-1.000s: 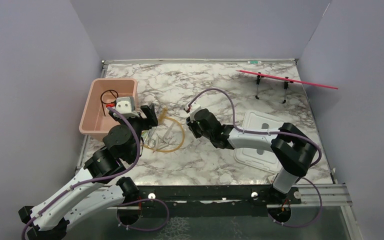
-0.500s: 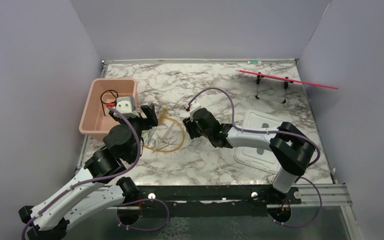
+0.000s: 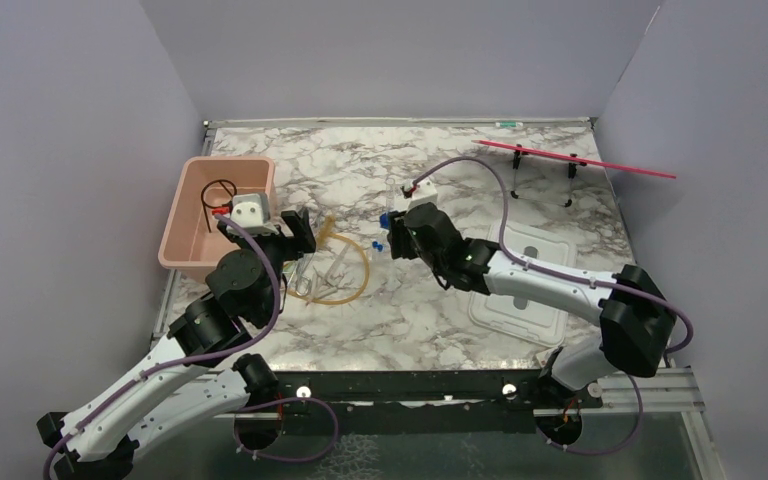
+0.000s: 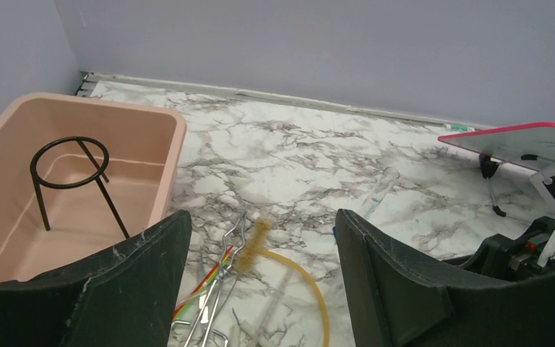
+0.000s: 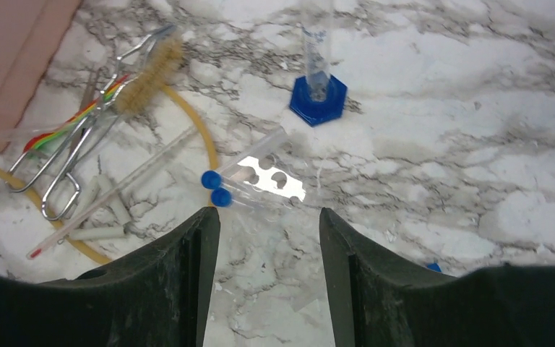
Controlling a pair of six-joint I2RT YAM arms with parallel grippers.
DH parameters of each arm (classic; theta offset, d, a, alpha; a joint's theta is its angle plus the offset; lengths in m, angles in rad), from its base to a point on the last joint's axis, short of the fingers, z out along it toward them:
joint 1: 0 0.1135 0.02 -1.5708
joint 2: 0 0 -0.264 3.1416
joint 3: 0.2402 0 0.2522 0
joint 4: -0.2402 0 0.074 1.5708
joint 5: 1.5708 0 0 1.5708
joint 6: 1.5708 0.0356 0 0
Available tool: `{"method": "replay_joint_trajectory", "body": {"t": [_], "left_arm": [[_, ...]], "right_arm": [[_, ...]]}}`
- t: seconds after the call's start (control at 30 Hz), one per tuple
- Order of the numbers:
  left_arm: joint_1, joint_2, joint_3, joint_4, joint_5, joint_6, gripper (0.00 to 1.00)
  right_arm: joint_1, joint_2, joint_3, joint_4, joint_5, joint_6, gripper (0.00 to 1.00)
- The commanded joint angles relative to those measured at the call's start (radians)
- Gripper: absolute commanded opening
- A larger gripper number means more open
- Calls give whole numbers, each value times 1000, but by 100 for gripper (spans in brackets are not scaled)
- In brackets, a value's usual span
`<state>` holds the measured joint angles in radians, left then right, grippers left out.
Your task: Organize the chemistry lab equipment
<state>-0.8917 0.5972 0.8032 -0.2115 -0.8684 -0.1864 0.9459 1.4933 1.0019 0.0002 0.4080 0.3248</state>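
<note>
My right gripper (image 5: pixel 266 217) is open and empty, hovering just short of two clear blue-capped tubes (image 5: pixel 249 177) that lie on the marble. Beyond them a blue-based clear vial (image 5: pixel 318 94) stands upright. To the left lie the metal tongs (image 5: pixel 79 159), a bristle brush (image 5: pixel 148 76) and the amber rubber tubing loop (image 5: pixel 202 134). My left gripper (image 4: pixel 260 224) is open above the tongs (image 4: pixel 209 289) and the tubing (image 4: pixel 311 278), holding nothing. The black wire ring (image 4: pixel 69 187) stands inside the pink tub (image 4: pixel 177 137).
The pink tub (image 3: pixel 185 245) is at the left edge beside my left arm. A white lid (image 3: pixel 505 320) lies under my right arm. A red board on a small black stand (image 3: pixel 570 158) is at the back right. White sticks and a thin rod lie among the tubing.
My right gripper has opened and drawn back to the right. The blue-capped tubes and the vial, hidden under it before, now show on the marble. The left arm has not moved.
</note>
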Motion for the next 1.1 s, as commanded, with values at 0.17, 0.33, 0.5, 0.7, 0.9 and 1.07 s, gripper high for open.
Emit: {"method": "replay_joint_trajectory", "body": {"t": [0.17, 0.33, 0.5, 0.7, 0.9, 1.07], "left_arm": [[0, -6, -10, 8, 47, -11, 77], [-1, 18, -3, 2, 83, -10, 78], [0, 52, 5, -8, 122, -10, 79], [0, 86, 12, -14, 157, -4, 79], [0, 109, 16, -15, 170, -2, 79], [0, 121, 16, -17, 176, -2, 79]], "right_arm": [[-143, 31, 70, -477, 180, 476, 45], [-227, 60, 25, -476, 123, 511, 47], [-239, 129, 29, -474, 121, 526, 52], [-248, 196, 26, -485, 113, 566, 49], [-254, 222, 5, -452, 89, 568, 41], [-258, 248, -8, -419, 68, 566, 36]]}}
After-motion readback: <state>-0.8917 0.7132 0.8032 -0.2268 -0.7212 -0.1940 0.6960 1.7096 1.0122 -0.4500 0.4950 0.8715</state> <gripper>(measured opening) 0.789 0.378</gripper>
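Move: The loose tube's blue cap lies about 14 cm to the right hand's right, 1 cm ahead and 15 cm below. From that hand, the two laid-down tubes are 5 cm ahead and 1 cm left, and the cylinder's blue base 11 cm ahead and 1 cm right, both at table height. The white lid's middle is 33 cm right and 5 cm back. From the left hand, the cap is roughly 36 cm right, 7 cm ahead, 31 cm below. Right hand swings 13 cm right and equally down, fingers tipping downward, narrowing over the cap; left eases right. ##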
